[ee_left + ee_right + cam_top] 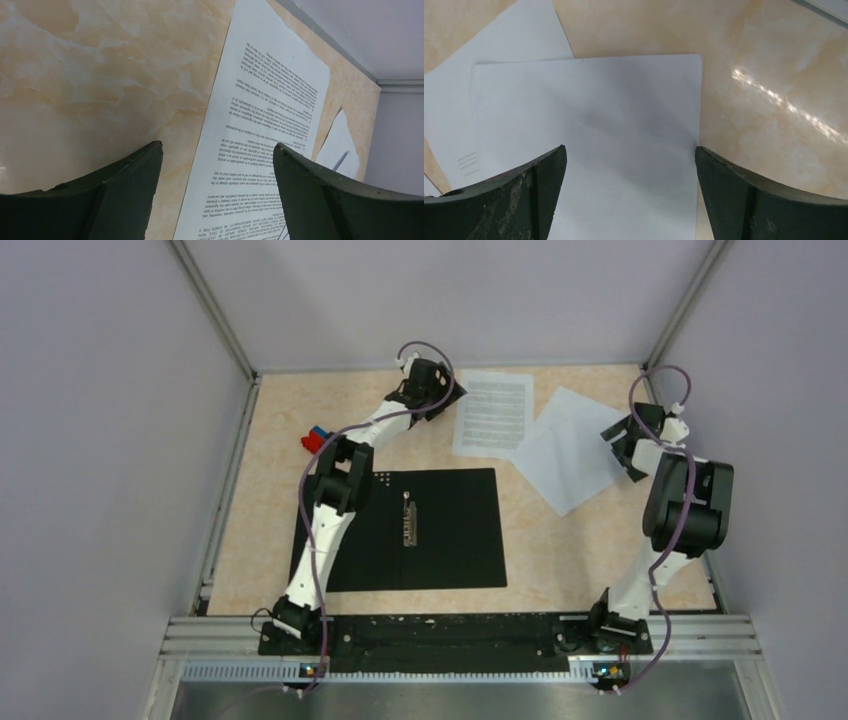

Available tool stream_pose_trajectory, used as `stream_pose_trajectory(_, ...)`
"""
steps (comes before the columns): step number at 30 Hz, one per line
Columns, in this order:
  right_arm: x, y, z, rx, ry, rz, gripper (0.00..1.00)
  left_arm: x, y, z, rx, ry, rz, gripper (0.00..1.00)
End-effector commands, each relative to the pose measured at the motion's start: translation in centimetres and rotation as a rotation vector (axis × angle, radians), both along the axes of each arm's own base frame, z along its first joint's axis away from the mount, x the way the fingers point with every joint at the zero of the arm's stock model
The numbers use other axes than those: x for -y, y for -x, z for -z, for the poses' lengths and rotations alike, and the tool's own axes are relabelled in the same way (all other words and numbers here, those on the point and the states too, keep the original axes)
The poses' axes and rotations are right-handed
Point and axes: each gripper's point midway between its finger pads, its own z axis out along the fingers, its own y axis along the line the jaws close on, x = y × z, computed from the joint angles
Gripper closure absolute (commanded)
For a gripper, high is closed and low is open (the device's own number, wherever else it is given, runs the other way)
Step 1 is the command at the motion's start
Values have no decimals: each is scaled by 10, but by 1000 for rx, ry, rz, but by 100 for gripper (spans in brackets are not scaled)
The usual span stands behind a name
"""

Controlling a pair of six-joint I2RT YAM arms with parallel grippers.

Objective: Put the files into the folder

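The folder (pixel 440 540) lies open at the front left of the table, black inside up, with its metal clip (pixel 410 521) along the spine. A printed file (pixel 492 415) lies at the back. Two nearly blank files (pixel 565 452) overlap to its right. My left gripper (pixel 448 398) hovers open over the printed sheet's left edge; in the left wrist view that gripper (pixel 217 146) straddles the edge of the printed page (pixel 265 115). My right gripper (pixel 620 452) is open at the blank sheets' right edge. In its wrist view it (pixel 630 148) frames the top blank sheet (pixel 614 115), with another sheet (pixel 514 40) under it.
A small red-and-blue block (pixel 317 439) sits at the back left, beside the left arm's elbow. Grey walls enclose the table on three sides, and a metal rail (pixel 460 635) runs along the near edge. A blank sheet's corner (pixel 342 145) shows beyond the printed page.
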Motion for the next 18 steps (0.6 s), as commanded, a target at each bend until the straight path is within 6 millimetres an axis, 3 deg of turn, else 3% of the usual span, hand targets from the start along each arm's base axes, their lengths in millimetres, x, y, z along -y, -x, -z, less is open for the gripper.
stream_pose_trajectory(1, -9, -12, 29, -119, 4, -114, 1, 15, -7, -17, 62, 28, 41, 14)
stream_pose_trajectory(9, -43, -71, 28, -123, 28, -282, 1, 24, -2, -14, 60, 27, 66, 14)
stream_pose_trajectory(18, -93, -114, 23, -110, -11, -449, 1, 40, 10, -11, 37, 43, 114, 14)
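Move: The right hand, open and nearly at table level, has one fingertip at the right edge of the blank file, whose middle lies about 9 cm to its left and 1 cm ahead. The lightly printed file, partly beneath, is centred some 11 cm left and 5 cm ahead, the text file about 33 cm left and 15 cm ahead. From the left hand, the text file's middle is roughly 12 cm right, level fore-and-aft and 3 cm below; the blank file's is about 35 cm right and 14 cm back. Still against the blank file's right edge, the right hand's outer fingertip pushes the file along over the table: forward about 12 cm, bending leftwards towards the text file over the second half, the wrist turning some 20 degrees counter-clockwise. The open left hand eases about 2.5 cm right, bringing its left finger close to the text file's left edge. Both grippers stay open. ##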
